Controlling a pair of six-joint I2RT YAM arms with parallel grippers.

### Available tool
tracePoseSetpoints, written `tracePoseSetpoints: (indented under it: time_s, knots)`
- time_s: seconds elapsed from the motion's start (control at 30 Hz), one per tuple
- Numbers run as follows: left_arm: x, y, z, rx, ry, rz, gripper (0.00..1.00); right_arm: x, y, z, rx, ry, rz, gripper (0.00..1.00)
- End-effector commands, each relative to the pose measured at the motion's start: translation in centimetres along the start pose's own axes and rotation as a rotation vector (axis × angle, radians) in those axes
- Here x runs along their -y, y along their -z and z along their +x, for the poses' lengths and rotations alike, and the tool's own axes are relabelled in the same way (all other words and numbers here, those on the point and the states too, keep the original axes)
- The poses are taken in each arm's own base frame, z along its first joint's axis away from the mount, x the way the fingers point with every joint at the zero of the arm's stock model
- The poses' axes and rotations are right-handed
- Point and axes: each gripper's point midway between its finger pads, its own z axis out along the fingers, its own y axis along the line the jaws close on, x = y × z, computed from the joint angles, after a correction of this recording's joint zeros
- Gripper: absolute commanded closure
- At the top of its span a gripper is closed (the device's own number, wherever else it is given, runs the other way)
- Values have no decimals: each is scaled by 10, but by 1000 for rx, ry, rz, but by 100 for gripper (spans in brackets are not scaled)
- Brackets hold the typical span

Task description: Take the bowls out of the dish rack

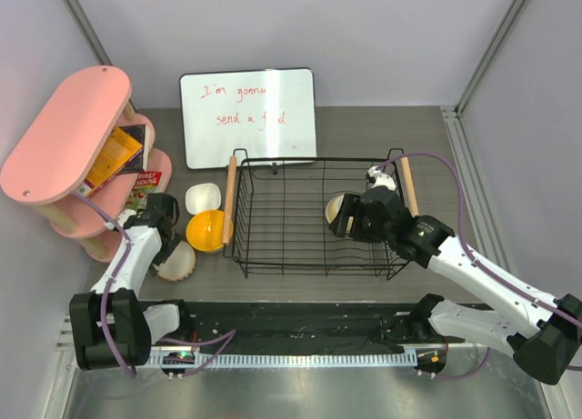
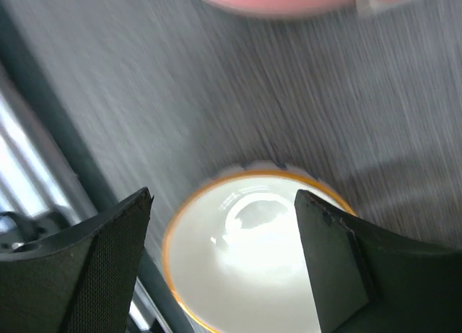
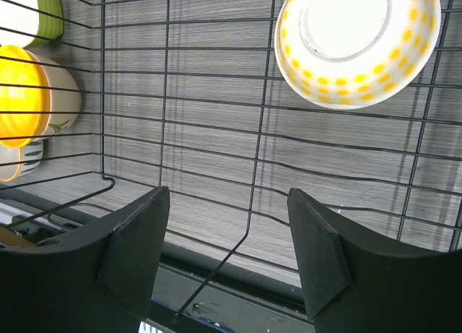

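Note:
The black wire dish rack [image 1: 273, 246] stands mid-table. Inside it at the right, a cream bowl with yellow dots [image 1: 335, 206] [image 3: 357, 44] lies upside down. My right gripper [image 1: 348, 224] [image 3: 227, 253] hangs open inside the rack just short of that bowl, with nothing between its fingers. Left of the rack sit a cream-white bowl [image 1: 203, 198], an orange-yellow bowl [image 1: 207, 230] and a ribbed white bowl [image 1: 177, 263]. My left gripper [image 1: 171, 246] [image 2: 224, 203] is open right above a white bowl with an orange rim [image 2: 245, 253], which rests on the table.
A pink oval shelf [image 1: 64, 137] holding boxes stands at the far left, close to my left arm. A whiteboard [image 1: 247, 114] leans behind the rack. A black rail [image 1: 300, 324] runs along the near table edge. Through the rack wall the unloaded bowls [image 3: 22, 94] show.

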Motion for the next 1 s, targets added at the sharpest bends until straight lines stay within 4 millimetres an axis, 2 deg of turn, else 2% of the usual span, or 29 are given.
tracePoseSetpoints:
  time_s: [0.0, 0.27, 0.33, 0.37, 0.4, 0.43, 0.47, 0.57, 0.87, 0.97]
  knots:
    - [11, -4, 31, -109, -11, 75, 20, -6, 2, -12, 41, -4, -18, 28]
    - [8, -3, 38, -101, 16, 88, 22, -5, 4, -12, 43, -8, -21, 28]
    - [12, 0, 33, -83, 1, 94, 25, -6, 4, -12, 43, -6, -25, 28]
    - [12, 1, 32, -72, -17, 92, 28, -6, 4, -13, 45, -7, -23, 28]
    - [15, 4, 28, -60, -22, 101, 37, -6, 4, -13, 46, -7, -22, 28]
    - [15, 6, 23, -37, -23, 99, 42, -6, 4, -12, 44, -7, -22, 28]
    - [14, 10, 20, -25, -24, 106, 57, -5, 4, -12, 41, -7, -19, 28]
    - [13, 19, 11, 3, -2, 127, 81, -4, 2, -9, 35, -4, -15, 28]
    - [16, 47, -6, 30, 50, 227, 100, 0, 2, -5, 32, -11, -12, 28]
    - [17, 49, -11, 45, 35, 224, 100, 1, 1, -3, 27, -11, -10, 28]
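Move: The white bowl with the orange rim lies roughly 5 cm to the left hand's right, about 1 cm back and some 3 cm below its finger pads. The yellow bowl sits about 13 cm right of that hand and 6 cm ahead; the green square bowl is some 12 cm right and 14 cm ahead. From the idle right hand, the white bowl is about 44 cm left, 5 cm back and 14 cm down. Down and to the right, with a small step back, the open left hand drops about 3 cm to the white bowl's rim. There the fingers shut and pinch the rim on its back-left side. Still closing, the hand then turns upward, rising some 5 cm and easing forward, with the wrist tipping about 10 degrees. ##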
